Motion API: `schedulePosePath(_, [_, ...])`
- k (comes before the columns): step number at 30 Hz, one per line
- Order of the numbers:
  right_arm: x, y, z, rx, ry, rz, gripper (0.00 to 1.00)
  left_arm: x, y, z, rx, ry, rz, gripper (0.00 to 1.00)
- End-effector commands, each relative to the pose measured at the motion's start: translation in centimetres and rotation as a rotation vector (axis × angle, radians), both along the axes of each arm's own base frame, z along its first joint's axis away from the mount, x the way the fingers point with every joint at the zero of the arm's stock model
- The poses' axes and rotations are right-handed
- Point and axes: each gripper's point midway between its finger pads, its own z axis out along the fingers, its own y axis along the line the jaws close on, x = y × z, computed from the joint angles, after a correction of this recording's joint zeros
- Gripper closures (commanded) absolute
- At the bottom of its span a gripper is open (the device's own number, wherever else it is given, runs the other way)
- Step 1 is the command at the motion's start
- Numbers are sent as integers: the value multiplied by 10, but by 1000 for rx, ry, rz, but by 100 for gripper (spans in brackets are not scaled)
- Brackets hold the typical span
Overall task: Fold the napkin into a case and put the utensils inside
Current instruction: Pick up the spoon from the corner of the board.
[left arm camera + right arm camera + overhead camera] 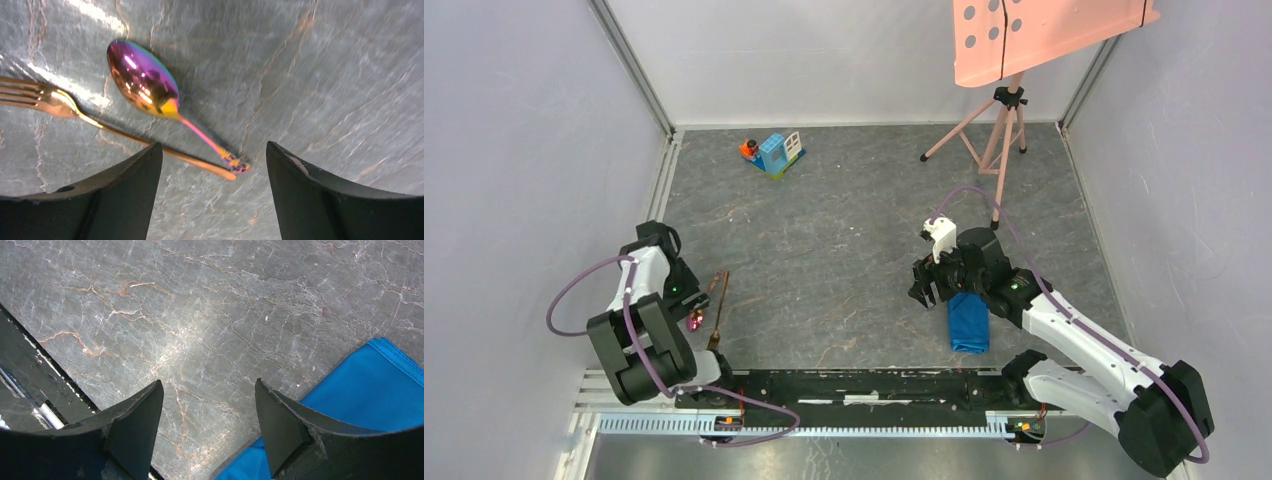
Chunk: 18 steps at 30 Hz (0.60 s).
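Observation:
The iridescent spoon [142,80] and the golden-copper fork [47,96] lie side by side on the grey stone table. Their handle ends meet just ahead of my left gripper [214,146], which hovers low over them. It is open, its fingers [135,175] either side of the handle tips and gripping nothing. From above, the fork [719,300] and spoon [694,322] lie just beside the left gripper [692,305]. The blue napkin [969,322] lies folded into a narrow oblong under the right arm. My right gripper [927,285] is open and empty just left of the napkin [370,385].
A small blue-and-white toy block house [774,153] stands at the back. A pink tripod [999,140] carrying a pink perforated board stands at the back right. A black rail [864,385] runs along the near edge, and white walls close in both sides.

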Motion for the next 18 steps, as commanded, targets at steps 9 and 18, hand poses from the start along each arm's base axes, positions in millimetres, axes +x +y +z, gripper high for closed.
schedulePosePath(9, [9, 2, 9, -5, -28, -12, 27, -3, 21, -29, 7, 37, 43, 24])
schedulePosePath(18, [11, -1, 18, 6, -47, -42, 27, -4, 31, -47, 10, 87, 28, 51])
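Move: The spoon lies slantwise on the board, bowl towards the base; its middle is about 3 cm back, 2 cm left and 4 cm below the left hand, whose open fingers are over the handle end. The fork, its one close neighbour, lies roughly 5 cm back from the hand, level with it sideways, equally low. From the right hand the spoon is some 45 cm to the left, nearly level in reach and 11 cm down. The spoon's handle is what the left hand sinks onto: it goes down about 3 cm, shifting some 2 cm left early on and then easing slightly back towards the neck. Pointing almost straight down, it draws its fingers in from wide to about half open, one on the base side, the other on the far side; contact can't be seen. ##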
